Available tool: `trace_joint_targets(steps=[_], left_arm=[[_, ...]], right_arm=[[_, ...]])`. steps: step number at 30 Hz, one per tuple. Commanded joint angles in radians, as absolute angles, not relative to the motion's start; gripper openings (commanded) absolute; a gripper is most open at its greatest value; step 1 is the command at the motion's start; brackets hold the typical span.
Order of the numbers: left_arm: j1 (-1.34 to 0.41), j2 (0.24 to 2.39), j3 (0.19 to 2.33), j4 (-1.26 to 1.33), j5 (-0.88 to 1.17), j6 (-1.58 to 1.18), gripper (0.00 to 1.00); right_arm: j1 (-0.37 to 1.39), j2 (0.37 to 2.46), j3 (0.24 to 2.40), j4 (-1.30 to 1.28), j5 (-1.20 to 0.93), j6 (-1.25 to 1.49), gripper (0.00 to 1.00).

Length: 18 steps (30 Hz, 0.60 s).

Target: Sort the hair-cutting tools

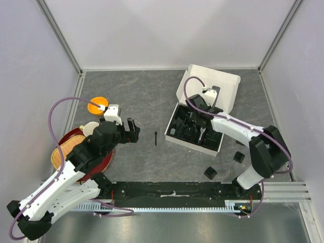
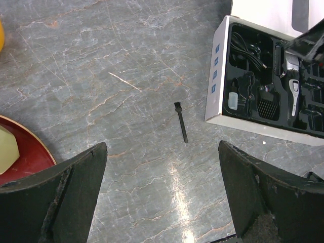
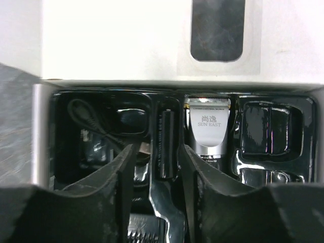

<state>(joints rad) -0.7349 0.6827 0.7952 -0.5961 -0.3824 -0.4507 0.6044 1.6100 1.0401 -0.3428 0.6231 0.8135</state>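
Observation:
A thin black brush (image 1: 156, 137) (image 2: 180, 121) lies alone on the table between the arms. My left gripper (image 1: 134, 129) (image 2: 162, 152) hovers wide open just left of it, holding nothing. The white box (image 1: 223, 83) (image 2: 216, 76) holds a black tray with the silver-headed clipper (image 2: 293, 96) (image 3: 208, 126), a coiled black cable (image 3: 88, 119), a tiny clear bottle (image 2: 233, 100) and a guard comb (image 2: 267, 104). My right gripper (image 1: 197, 121) (image 3: 156, 152) is above the tray. Its jaws stand partly apart either side of a narrow slot beside the clipper, and grip nothing. Two guard combs (image 1: 210, 172) (image 1: 239, 157) sit on the table near the right arm's base.
An orange bowl (image 1: 97, 106) stands at the far left. Under the left arm sit a red plate (image 1: 63, 147) (image 2: 30, 157) and a pale round object. The box's raised lid (image 3: 126, 40) faces the right gripper.

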Motion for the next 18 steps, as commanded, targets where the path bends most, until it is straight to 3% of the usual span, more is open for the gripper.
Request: trace_joint_targets(steps=[1, 4, 12, 18], left_arm=[[-0.733, 0.676, 0.796, -0.572, -0.377, -0.417, 0.97], [-0.733, 0.681, 0.798, -0.568, -0.37, -0.417, 0.97], [-0.733, 0.727, 0.807, -0.56, -0.304, -0.419, 0.97], [-0.733, 0.735, 0.804, -0.56, -0.259, -0.426, 0.97]], right_arm=[[0.601, 1.468, 1.137, -0.444, 0.537, 0.684, 0.52], [0.6, 1.385, 1.138, -0.544, 0.464, 0.614, 0.61], [0.603, 1.21, 1.063, -0.733, 0.197, 0.469, 0.66], [0.603, 1.105, 0.996, -0.834, 0.002, 0.492, 0.76]])
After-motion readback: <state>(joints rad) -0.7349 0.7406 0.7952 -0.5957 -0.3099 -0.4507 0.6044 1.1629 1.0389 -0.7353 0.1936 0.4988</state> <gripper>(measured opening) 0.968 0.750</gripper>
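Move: The right gripper hangs empty some 3 cm above the narrow black comb already in its tray slot. Its next piece, the near square comb, lies about 25 cm back, 4 cm right and 5 cm lower; the far square comb is 18 cm back and 16 cm right. The clipper is 5 cm back and 2 cm right. From the left gripper the thin brush lies about 4 cm ahead, 7 cm right, 18 cm down, the box's near left corner 3 cm ahead and 12 cm right. Lift the empty right gripper quickly out of the tray, nearly 10 cm up, then draw it back about 11 cm over the clipper towards the near square comb, opening the fingers wider, turning the hand close to 30 degrees counter-clockwise and starting to sink. Late on, start the open left gripper right and down towards the thin brush, a short way only. ##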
